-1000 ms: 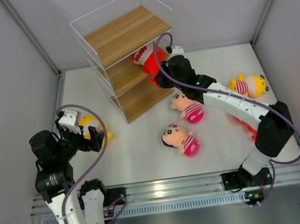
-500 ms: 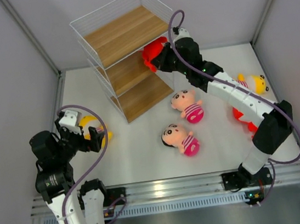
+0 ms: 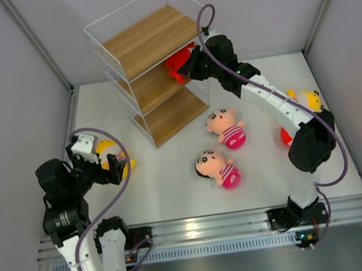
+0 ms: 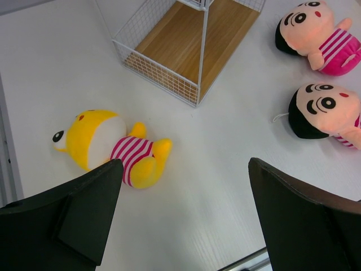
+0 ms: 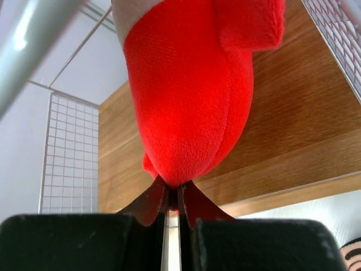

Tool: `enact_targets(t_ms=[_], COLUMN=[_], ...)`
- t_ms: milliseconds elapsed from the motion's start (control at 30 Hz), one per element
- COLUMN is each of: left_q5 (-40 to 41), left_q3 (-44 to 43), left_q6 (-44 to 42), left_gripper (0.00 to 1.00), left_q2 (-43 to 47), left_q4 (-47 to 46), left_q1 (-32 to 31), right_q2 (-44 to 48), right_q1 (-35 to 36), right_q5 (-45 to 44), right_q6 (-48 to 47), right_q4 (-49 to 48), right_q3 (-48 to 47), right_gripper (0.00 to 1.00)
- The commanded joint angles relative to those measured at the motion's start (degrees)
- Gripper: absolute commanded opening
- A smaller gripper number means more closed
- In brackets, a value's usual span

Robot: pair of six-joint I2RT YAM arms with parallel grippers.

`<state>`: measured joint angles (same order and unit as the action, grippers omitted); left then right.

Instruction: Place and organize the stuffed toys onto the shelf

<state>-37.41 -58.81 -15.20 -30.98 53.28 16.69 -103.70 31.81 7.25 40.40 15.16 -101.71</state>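
The shelf [image 3: 149, 43] stands at the back of the table, its boards bare. My right gripper [image 3: 193, 67] is shut on a pinch of a red shark [image 3: 178, 61] and holds it at the right-hand opening of the middle tier. In the right wrist view the red shark [image 5: 192, 96] hangs over a shelf board [image 5: 293, 130], pinched between my gripper's tips [image 5: 174, 195]. My left gripper [image 4: 186, 226] is open above the table beside a yellow toy [image 4: 107, 144]. Two boy dolls [image 3: 225, 128] [image 3: 217, 169] lie mid-table.
A second yellow toy [image 3: 308, 100] and another red shark [image 3: 286, 136] lie at the right, partly hidden behind my right arm. Grey walls close in the table on three sides. The left wrist view shows the shelf's bottom board [image 4: 192, 45] and both boy dolls [image 4: 318, 34] [image 4: 327, 110].
My right gripper shut on the red shark and lifted it at the middle tier. The left arm has not moved.
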Motion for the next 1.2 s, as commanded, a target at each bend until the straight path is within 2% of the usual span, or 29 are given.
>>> enact_targets(t_ms=[0,67,100,133,167,233,400,500,633,767,833,867,967,1000,1067,1100,1167], left_q5=[0.1,0.2,0.1,0.3,0.1,0.2,0.2,0.3,0.5,0.4,0.4,0.2,-0.1,-0.1,0.0,0.1,0.7], left_q3=[0.1,0.2,0.2,0.2,0.2,0.2,0.2,0.2,0.2,0.2,0.3,0.3,0.4,0.4,0.4,0.4,0.4], left_q6=[-1.2,-1.1,-1.1,-1.2,-1.2,-1.2,-1.1,-1.1,-1.2,-1.3,-1.3,-1.5,-1.7,-1.7,-1.8,-1.8,-1.8], left_gripper=[0.99,0.99,0.99,0.99,0.99,0.99,0.99,0.99,0.99,0.99,0.99,0.99,0.99,0.99,0.99,0.99,0.99], left_q2=[0.4,0.3,0.4,0.4,0.3,0.3,0.5,0.4,0.7,1.0,1.4,1.4,1.6,1.8,1.9,2.0,2.0], left_q4=[-0.4,-0.4,-0.5,-0.5,-0.5,-0.4,-0.4,-0.5,-0.4,-0.5,-0.5,-0.5,-0.5,-0.5,-0.5,-0.5,-0.4], left_q1=[-0.3,-0.3,-0.3,-0.3,-0.3,-0.3,-0.3,-0.3,-0.3,-0.3,-0.4,-0.5,-0.5,-0.6,-1.0,-1.2,-2.0], right_q2=[-0.1,0.5,0.7,1.4,1.7,2.8,6.7,10.0,18.4,27.2,32.3,34.0,39.2,41.2,43.4,46.0,48.3], right_q1=[0.4,0.4,0.4,0.4,0.4,0.4,0.4,0.4,-0.2,-5.0,-11.0,-16.6,-27.6,-36.6,-45.3,-53.4,-62.3], right_q5=[1.9,-0.1,-0.7,-2.0,-2.5,-4.2,-9.0,-11.3,-16.4,-16.6,-16.6,-16.6,-19.5,-19.8,-19.3,-18.9,-19.3], right_q6=[-1.6,-2.2,-2.2,-2.3,-2.3,-2.7,-5.1,-8.1,-12.7,-15.2,-15.2,-14.4,-11.1,-10.2,-9.0,-8.0,-3.9], right_q4=[2.1,2.6,2.7,2.8,2.9,3.2,4.9,7.3,13.5,20.6,23.9,27.0,32.0,34.0,33.7,32.6,32.7], right_q3=[-1.7,-1.0,-0.8,-0.4,0.1,0.5,2.3,2.1,4.1,11.6,16.3,22.3,34.6,37.4,45.4,48.0,53.6], right_gripper=[0.00,0.02,0.08,0.29,0.41,0.57,0.65,0.73,0.93,0.99,0.99,1.00,0.99,0.99,0.99,0.99,0.99])
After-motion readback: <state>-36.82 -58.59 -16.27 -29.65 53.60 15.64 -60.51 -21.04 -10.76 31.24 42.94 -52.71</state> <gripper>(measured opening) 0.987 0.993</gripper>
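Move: My right hand pinches the first red shark by its tail end at the middle shelf board, whose centre lies about 6 cm left, 1 cm ahead and 6 cm below; the shark's middle is roughly 5 cm ahead and 2 cm left. Down on the table, some 28 cm lower, the second red shark lies about 41 cm right and 19 cm back, the yellow toy 41 cm right and 5 cm back, the nearest doll 13 cm right and 10 cm back. From my left hand, that board's centre is roughly 27 cm ahead and 16 cm right. I open my right fingers fully and let go of the first shark, easing slightly down and right, then lift out of the shelf about 6 cm, drawing back and right. From there I swing fast to the right, back and down towards the second shark, some 44 cm across overall, turning clockwise about 60 degrees while the fingers tip downward, still wide open. ##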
